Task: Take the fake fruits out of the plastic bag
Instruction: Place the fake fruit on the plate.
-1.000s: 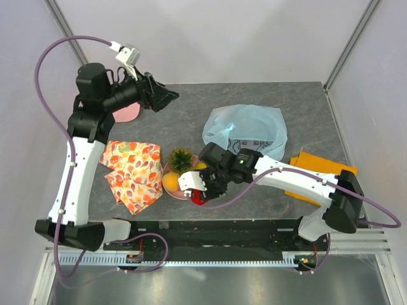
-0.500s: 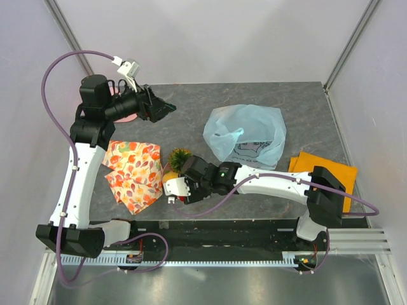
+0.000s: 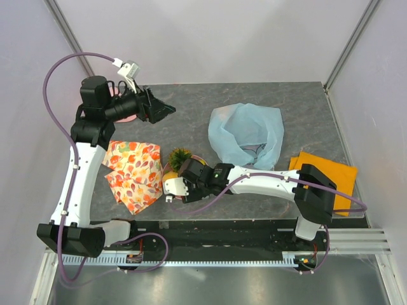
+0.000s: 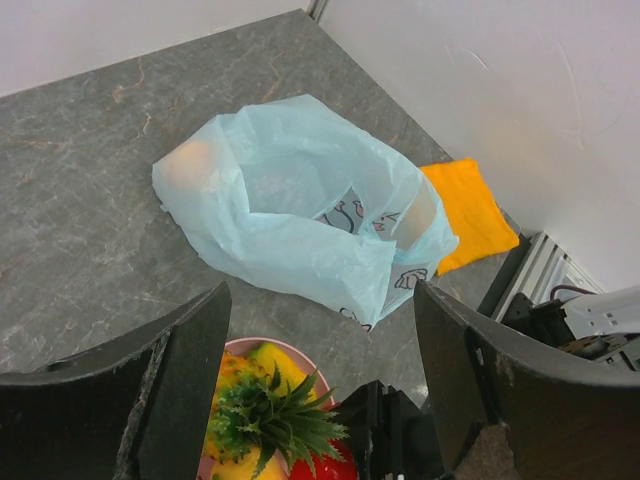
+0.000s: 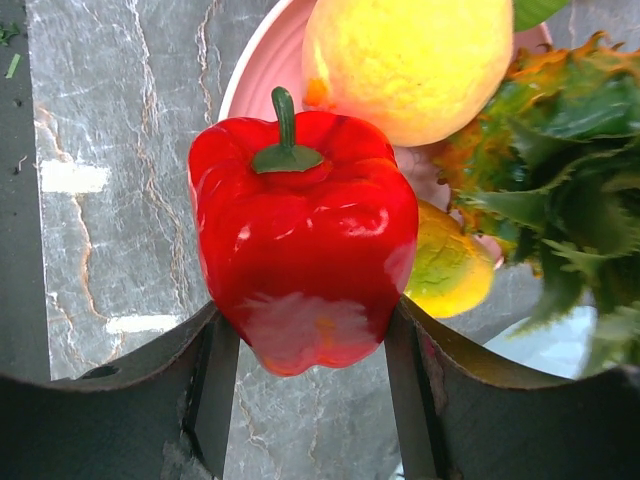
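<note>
The light-blue plastic bag point(image 3: 245, 133) lies crumpled at the table's middle, mouth open point(image 4: 300, 205). Orange-pink shapes show through its film, one at its far-left corner point(image 4: 188, 165). The red bell pepper point(image 5: 305, 225) is pinched between the fingers of my right gripper point(image 5: 310, 345), which is shut on it. It hangs over the near rim of a pink plate point(image 5: 258, 75). On the plate lie the orange ball point(image 5: 405, 55), the mango point(image 5: 450, 268) and the pineapple point(image 3: 180, 157). My left gripper point(image 3: 160, 109) hovers high at the back left, open and empty point(image 4: 320, 300).
A floral orange-and-white cloth point(image 3: 130, 170) lies left of the plate. A flat orange cloth point(image 3: 325, 170) lies at the right edge, partly under the right arm. A pink object point(image 3: 129, 115) sits beneath the left arm. The right arm spans the table's front.
My right gripper has carried the red pepper slightly leftwards and down at the plate's near rim. The bag has changed shape behind it. The left arm dropped slightly.
</note>
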### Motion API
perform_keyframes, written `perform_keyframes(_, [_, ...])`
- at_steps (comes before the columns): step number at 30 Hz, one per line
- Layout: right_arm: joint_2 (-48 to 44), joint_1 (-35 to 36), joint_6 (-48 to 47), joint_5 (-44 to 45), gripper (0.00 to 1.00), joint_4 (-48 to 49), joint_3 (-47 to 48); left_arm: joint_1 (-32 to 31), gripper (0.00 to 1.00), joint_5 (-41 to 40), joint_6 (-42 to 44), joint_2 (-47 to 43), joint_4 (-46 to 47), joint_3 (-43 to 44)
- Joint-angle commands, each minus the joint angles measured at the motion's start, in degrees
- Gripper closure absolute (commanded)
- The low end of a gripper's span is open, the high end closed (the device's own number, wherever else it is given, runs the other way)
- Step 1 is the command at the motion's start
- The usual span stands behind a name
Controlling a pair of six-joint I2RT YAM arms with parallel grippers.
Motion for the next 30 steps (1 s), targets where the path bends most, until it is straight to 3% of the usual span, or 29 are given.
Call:
perform_keyframes(1, [1.1, 0.1, 1.5, 2.0, 0.5, 2.3, 0.6, 0.4, 0.2, 2.2, -1.9, 0.2, 2.3, -0.3])
perform_keyframes(16, [1.2, 0.1, 2.4, 4.2, 0.19, 3.4, -0.1, 0.4, 0.2, 4.4, -3.5, 1.7, 4.6, -1.2])
perform_keyframes(17, [1.1, 0.1, 2.5, 4.3, 0.13, 3.4, -0.1, 0.4, 0.2, 4.6, -3.6, 1.7, 4.6, -1.2])
perform_keyframes(30, [-3.3, 0.1, 5.9, 7.0, 0.09, -0.4, 1.3, 0.4, 0.21, 5.6, -4.8, 1.8, 5.5, -1.1])
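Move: The right hand, low over the plate's near side, holds the red pepper; the plate's middle lies about 6 cm ahead, 4 cm to its left and 5 cm below. On it the mango lies some 7 cm ahead and 1 cm right of the hand, the peach 5 cm ahead and 8 cm left, the pineapple 11 cm ahead and 4 cm left. From the left hand the plate is roughly 5 cm back, 4 cm right and 33 cm below. The right hand sinks about 1 cm, opens to let go of the pepper, then eases about 1 cm forward. ##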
